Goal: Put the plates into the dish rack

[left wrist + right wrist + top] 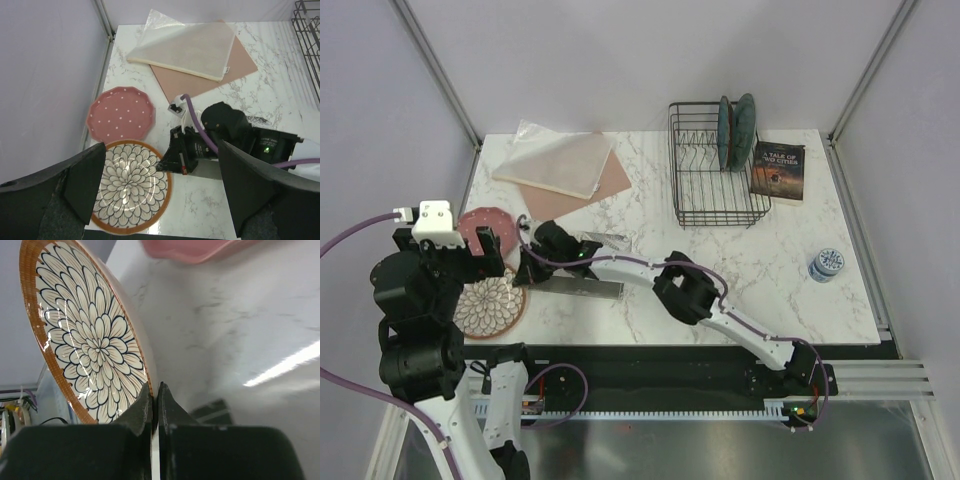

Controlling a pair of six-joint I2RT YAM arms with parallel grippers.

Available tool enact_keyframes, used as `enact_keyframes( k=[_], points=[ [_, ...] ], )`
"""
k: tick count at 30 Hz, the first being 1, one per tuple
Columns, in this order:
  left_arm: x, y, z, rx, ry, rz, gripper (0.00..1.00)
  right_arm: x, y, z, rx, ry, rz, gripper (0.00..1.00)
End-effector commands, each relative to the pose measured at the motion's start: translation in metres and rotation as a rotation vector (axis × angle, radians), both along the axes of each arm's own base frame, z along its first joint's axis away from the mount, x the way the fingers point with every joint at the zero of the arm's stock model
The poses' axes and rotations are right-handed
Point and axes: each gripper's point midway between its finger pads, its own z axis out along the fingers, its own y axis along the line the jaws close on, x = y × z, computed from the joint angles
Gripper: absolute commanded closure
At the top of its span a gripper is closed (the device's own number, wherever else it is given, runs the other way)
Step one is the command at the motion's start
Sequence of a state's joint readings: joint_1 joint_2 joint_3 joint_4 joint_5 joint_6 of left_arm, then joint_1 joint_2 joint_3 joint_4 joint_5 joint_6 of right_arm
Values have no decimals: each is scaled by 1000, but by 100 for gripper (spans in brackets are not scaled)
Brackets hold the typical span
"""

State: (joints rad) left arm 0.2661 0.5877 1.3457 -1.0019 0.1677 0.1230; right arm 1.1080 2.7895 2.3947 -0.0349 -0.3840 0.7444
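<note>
The whitish plate with a flower pattern and reddish rim (490, 305) (127, 185) (85, 335) lies at the table's near left corner. My right gripper (523, 272) (162, 166) (155, 387) is shut on its right rim. The pink speckled plate (480, 222) (120, 114) (190, 247) lies just behind it. My left gripper (470, 262) (161, 145) hangs open above both plates, holding nothing. The black wire dish rack (715, 200) (307, 30) stands at the back right. A teal plate (747, 120) and a dark blue plate (725, 135) stand upright in it.
A pale mesh pouch (555, 160) lies on a pinkish-brown square sheet (610, 185) at the back left. A book (777, 170) rests beside the rack. A small blue-and-white round object (827, 265) sits near the right edge. A grey strip (585, 288) lies under the right arm.
</note>
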Motion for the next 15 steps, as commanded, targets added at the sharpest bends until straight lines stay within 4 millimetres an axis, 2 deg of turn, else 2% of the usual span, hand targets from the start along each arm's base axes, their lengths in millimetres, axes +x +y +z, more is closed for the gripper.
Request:
enact_keyframes(
  k=[1,2,3,4,5,6,7,8,9,10,11,12,13,14,15],
  points=[
    [4,-9,25,-5,-99,-47,0,106,-48,147,163,-182,-174,100],
    [7,-8,27,-1,-106,-46,0,116,-59,155,155,-210,-189,100],
    [11,-6,33,1,-132,-35,0,122,-71,176,163,-228,-205,100],
    [19,-1,30,-13,-122,-17,0,139,-89,181,145,-239,-234,100],
    [25,2,28,-44,-121,3,0,147,-101,188,131,-272,-246,100],
    [32,1,27,-57,-118,-9,0,149,-117,205,124,-293,-263,100],
    [41,-4,24,-69,-105,-45,0,162,-135,209,107,-303,-292,100],
    [56,-8,17,-90,-61,-92,0,166,-148,201,74,-295,-304,100],
    [65,-21,14,-122,-39,-172,0,166,-163,227,90,-340,-313,100],
    [74,-25,13,-145,-36,-204,0,176,-181,230,69,-344,-339,100],
    [91,-29,2,-213,13,-229,0,177,-194,224,41,-341,-345,100],
    [98,-43,-4,-260,37,-314,1,183,-215,241,36,-365,-371,100],
    [108,-47,-3,-282,26,-357,2,187,-228,245,31,-367,-388,100],
    [124,-53,-16,-358,75,-388,2,188,-240,238,10,-351,-399,100],
    [129,-66,-25,-418,100,-474,3,197,-264,253,18,-363,-436,100]
  ],
)
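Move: The right hand already pinches the flower-patterned plate by its right rim. The dish rack it is bound for lies about 32 cm ahead and 53 cm to the right, its middle some 3 cm higher; the two teal plates stand in it about 4 cm farther out and 4 cm farther right. The pink plate is roughly 10 cm ahead and 8 cm left of the hand, the white booklet 3 cm ahead and 14 cm right. From the left hand, the rack is about 39 cm ahead, 57 cm right and 30 cm below. Keeping its shut pinch on the rim, the right hand carries the flower-patterned plate away from the pink plate towards the rack, some 24 cm right and 21 cm forward. It speeds up and climbs increasingly, about 13 cm in all, while turning about 25 degrees clockwise. The empty, open left hand first rises slightly, then advances about 9 cm and sinks back. ##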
